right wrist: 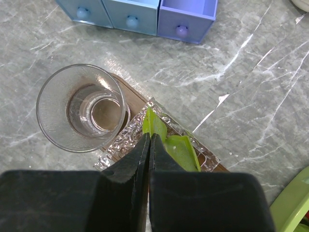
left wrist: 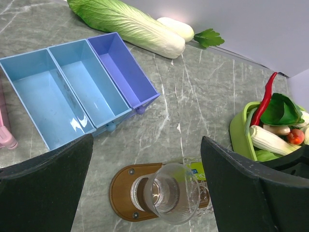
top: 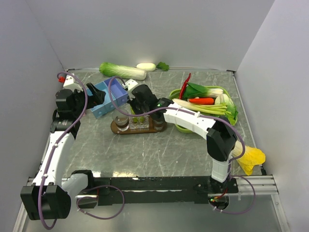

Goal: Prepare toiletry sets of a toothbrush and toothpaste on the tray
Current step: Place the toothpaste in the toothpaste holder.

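The brown wooden tray (top: 117,130) (left wrist: 121,193) (right wrist: 135,94) lies mid-table. It carries a clear tumbler (top: 120,121) (left wrist: 170,199) (right wrist: 81,108) at its left end, another tumbler (top: 159,121) at its right end, and a clear glass dish (right wrist: 126,133) between them. Two light-green toothpaste tubes (top: 138,119) are at the dish. My right gripper (right wrist: 151,137) (top: 140,110) is shut above the dish, holding nothing. My left gripper (left wrist: 147,193) (top: 95,95) hangs open, high over the blue compartment box. No toothbrush is in view.
A blue compartment box (top: 107,98) (left wrist: 72,82) (right wrist: 140,12) stands behind the tray. A napa cabbage (top: 120,70) (left wrist: 125,24) and a white radish (top: 146,66) lie at the back wall. The lime-green vegetable basket (top: 181,128) (left wrist: 239,130) sits to the right. A yellow object (top: 252,159) lies front right.
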`<state>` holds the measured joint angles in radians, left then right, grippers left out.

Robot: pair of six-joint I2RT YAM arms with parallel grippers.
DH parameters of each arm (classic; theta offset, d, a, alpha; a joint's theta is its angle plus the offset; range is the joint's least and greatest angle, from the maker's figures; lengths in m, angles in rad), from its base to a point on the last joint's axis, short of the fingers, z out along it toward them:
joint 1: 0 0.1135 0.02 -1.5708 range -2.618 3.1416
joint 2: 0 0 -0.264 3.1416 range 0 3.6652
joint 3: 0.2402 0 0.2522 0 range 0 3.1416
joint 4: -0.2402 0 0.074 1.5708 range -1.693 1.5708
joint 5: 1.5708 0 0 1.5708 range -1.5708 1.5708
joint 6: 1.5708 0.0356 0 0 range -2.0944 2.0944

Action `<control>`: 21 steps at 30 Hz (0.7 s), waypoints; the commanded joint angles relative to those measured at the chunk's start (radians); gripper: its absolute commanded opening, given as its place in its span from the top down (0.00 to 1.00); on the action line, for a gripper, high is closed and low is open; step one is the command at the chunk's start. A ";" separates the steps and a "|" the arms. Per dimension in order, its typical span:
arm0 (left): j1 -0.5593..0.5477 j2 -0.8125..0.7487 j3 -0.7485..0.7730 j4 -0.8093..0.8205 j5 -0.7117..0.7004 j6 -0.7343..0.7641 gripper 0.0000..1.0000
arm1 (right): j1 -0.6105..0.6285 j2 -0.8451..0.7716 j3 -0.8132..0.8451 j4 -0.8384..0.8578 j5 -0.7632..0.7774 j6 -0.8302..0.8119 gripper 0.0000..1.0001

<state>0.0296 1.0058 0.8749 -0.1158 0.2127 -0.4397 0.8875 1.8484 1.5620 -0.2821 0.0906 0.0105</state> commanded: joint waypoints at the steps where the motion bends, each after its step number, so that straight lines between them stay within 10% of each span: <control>1: 0.004 0.001 0.018 0.048 0.013 -0.008 0.03 | -0.002 0.011 -0.010 0.058 0.026 0.014 1.00; 21: 0.004 0.004 0.018 0.047 0.016 -0.007 0.03 | -0.004 -0.034 -0.003 0.052 0.021 0.023 0.62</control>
<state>0.0296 1.0084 0.8749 -0.1154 0.2131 -0.4397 0.8875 1.8484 1.5562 -0.2710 0.1127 0.0280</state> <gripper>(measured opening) 0.969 0.350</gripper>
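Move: The right gripper's closed fingers hold the top of a green toothpaste already standing in the left part of the toothpaste holder; the holder's middle is about 6 cm below them, 1 cm back and 2 cm right. The other toothpaste stands 3 cm to the right, level ahead. The left cup is some 7 cm left and 1 cm back, the right cup 9 cm right and 1 cm back. From the left hand, the holder lies about 17 cm right, 2 cm back and 14 cm below. Keep the right hand over the toothpaste holder at its present height and open the fingers to about a third, letting go of the toothpaste's flat top end. Don't lift or draw back yet; allow only a drift of less than half a centimetre forward and a slight clockwise turn of the wrist. ##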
